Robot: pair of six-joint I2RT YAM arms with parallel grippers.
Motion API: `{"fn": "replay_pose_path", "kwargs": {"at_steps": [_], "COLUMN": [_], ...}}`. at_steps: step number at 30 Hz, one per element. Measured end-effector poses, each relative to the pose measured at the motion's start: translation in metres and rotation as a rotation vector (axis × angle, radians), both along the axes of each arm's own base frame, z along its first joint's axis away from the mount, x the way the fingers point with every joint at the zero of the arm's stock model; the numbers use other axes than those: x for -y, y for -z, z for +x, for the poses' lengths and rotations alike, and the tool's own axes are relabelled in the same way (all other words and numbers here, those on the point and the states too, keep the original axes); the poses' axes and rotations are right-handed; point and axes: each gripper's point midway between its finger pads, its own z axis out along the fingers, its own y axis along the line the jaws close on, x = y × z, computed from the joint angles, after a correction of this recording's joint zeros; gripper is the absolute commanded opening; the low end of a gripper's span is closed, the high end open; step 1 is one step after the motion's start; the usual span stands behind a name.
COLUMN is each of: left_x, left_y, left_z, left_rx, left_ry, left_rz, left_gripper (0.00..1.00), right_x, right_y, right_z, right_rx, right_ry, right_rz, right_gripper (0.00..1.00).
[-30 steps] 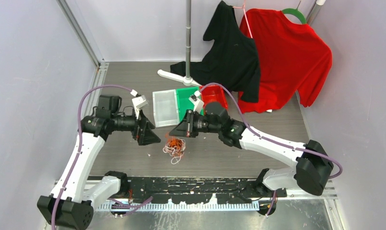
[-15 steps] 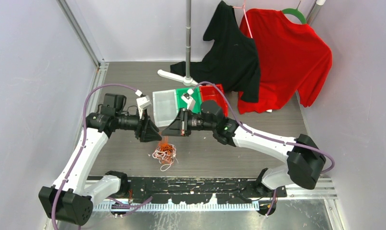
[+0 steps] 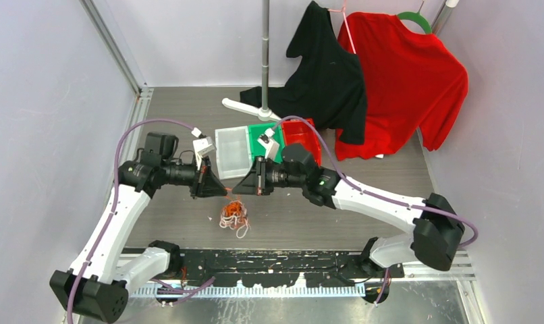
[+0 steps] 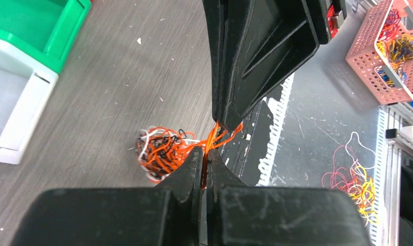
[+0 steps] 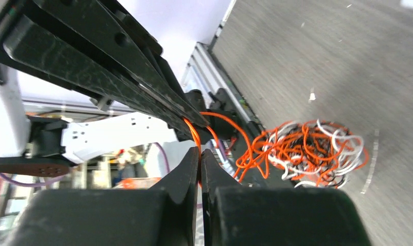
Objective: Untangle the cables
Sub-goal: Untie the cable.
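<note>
The cables (image 3: 234,214) are a small tangled clump of thin orange, white and black wires, hanging just above the table between the two arms. The same cables (image 4: 161,148) show as a ball in the left wrist view, and as cables (image 5: 309,151) in the right wrist view. My left gripper (image 3: 223,189) is shut on orange strands leading out of the clump (image 4: 205,154). Tip to tip with it, my right gripper (image 3: 236,190) is shut on orange strands too (image 5: 200,151). Both sets of jaws are pressed together with wire between them.
A white bin (image 3: 232,152), a green bin (image 3: 256,133) and a red bin (image 3: 303,135) stand behind the grippers. A stand's pole (image 3: 265,54) with black and red shirts (image 3: 397,74) rises at the back. A pink basket (image 4: 394,56) and loose wires (image 4: 355,177) lie off the table's near edge.
The left gripper went from open to shut on the orange strands. Both grippers came together tip to tip, and the clump shifted slightly left.
</note>
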Motion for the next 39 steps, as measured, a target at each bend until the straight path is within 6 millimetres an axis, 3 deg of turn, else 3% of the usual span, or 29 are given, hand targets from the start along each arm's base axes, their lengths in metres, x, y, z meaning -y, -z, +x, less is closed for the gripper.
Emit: {"fn": "replay_pose_path", "kwargs": {"at_steps": [4, 7, 12, 16, 22, 28, 34, 39], "left_x": [-0.001, -0.001, -0.012, -0.014, -0.016, -0.018, -0.019, -0.020], "left_y": [-0.013, -0.019, -0.017, -0.024, -0.038, -0.050, -0.070, -0.077], "left_z": [-0.002, -0.002, 0.005, 0.006, 0.006, 0.006, 0.000, -0.009], "left_rx": [0.042, 0.049, 0.034, 0.032, 0.039, 0.040, 0.072, 0.075], "left_ry": [-0.018, -0.036, -0.121, -0.151, -0.194, -0.242, -0.272, -0.283], "left_rz": [-0.001, -0.005, 0.045, 0.054, 0.047, 0.038, 0.005, -0.013], "left_gripper": [0.00, 0.00, 0.00, 0.00, 0.00, 0.00, 0.00, 0.00], "right_x": [0.014, 0.024, 0.049, 0.055, 0.046, 0.019, 0.004, -0.005], "right_y": [-0.008, -0.014, 0.001, 0.012, 0.016, 0.019, 0.023, 0.014], "right_z": [0.001, 0.003, 0.015, 0.017, 0.002, -0.029, -0.014, -0.002], "right_rx": [0.102, 0.163, 0.227, 0.246, 0.318, 0.444, 0.547, 0.589], "right_ry": [0.047, 0.077, 0.146, 0.159, 0.125, 0.054, 0.162, 0.248], "right_rz": [-0.052, -0.078, -0.202, -0.262, -0.249, -0.215, -0.235, -0.202], "right_gripper": [0.09, 0.20, 0.27, 0.62, 0.86, 0.88, 0.89, 0.89]}}
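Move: Both grippers are shut on the orange strands, tips some 4 cm apart, with the tangled cables below. The tangle lies about 14 cm under the left hand, 2 cm to its right and 1 cm ahead; from the right hand it is about 15 cm down, 2 cm to the left and 1 cm ahead. The white bin stands some 24 cm ahead of the right hand and 3 cm left, the green bin 25 cm ahead and 8 cm right, both 20 cm lower. Keep the left gripper shut on the orange strands and raise it about 7.5 cm, easing left and turning some 15 degrees counter-clockwise. Draw the right gripper about 5.5 cm right, opening it wide to let go of the strands; swing it back towards its base, then left and forward again to the cables, rolling about 35 degrees and tipping its fingers down. ##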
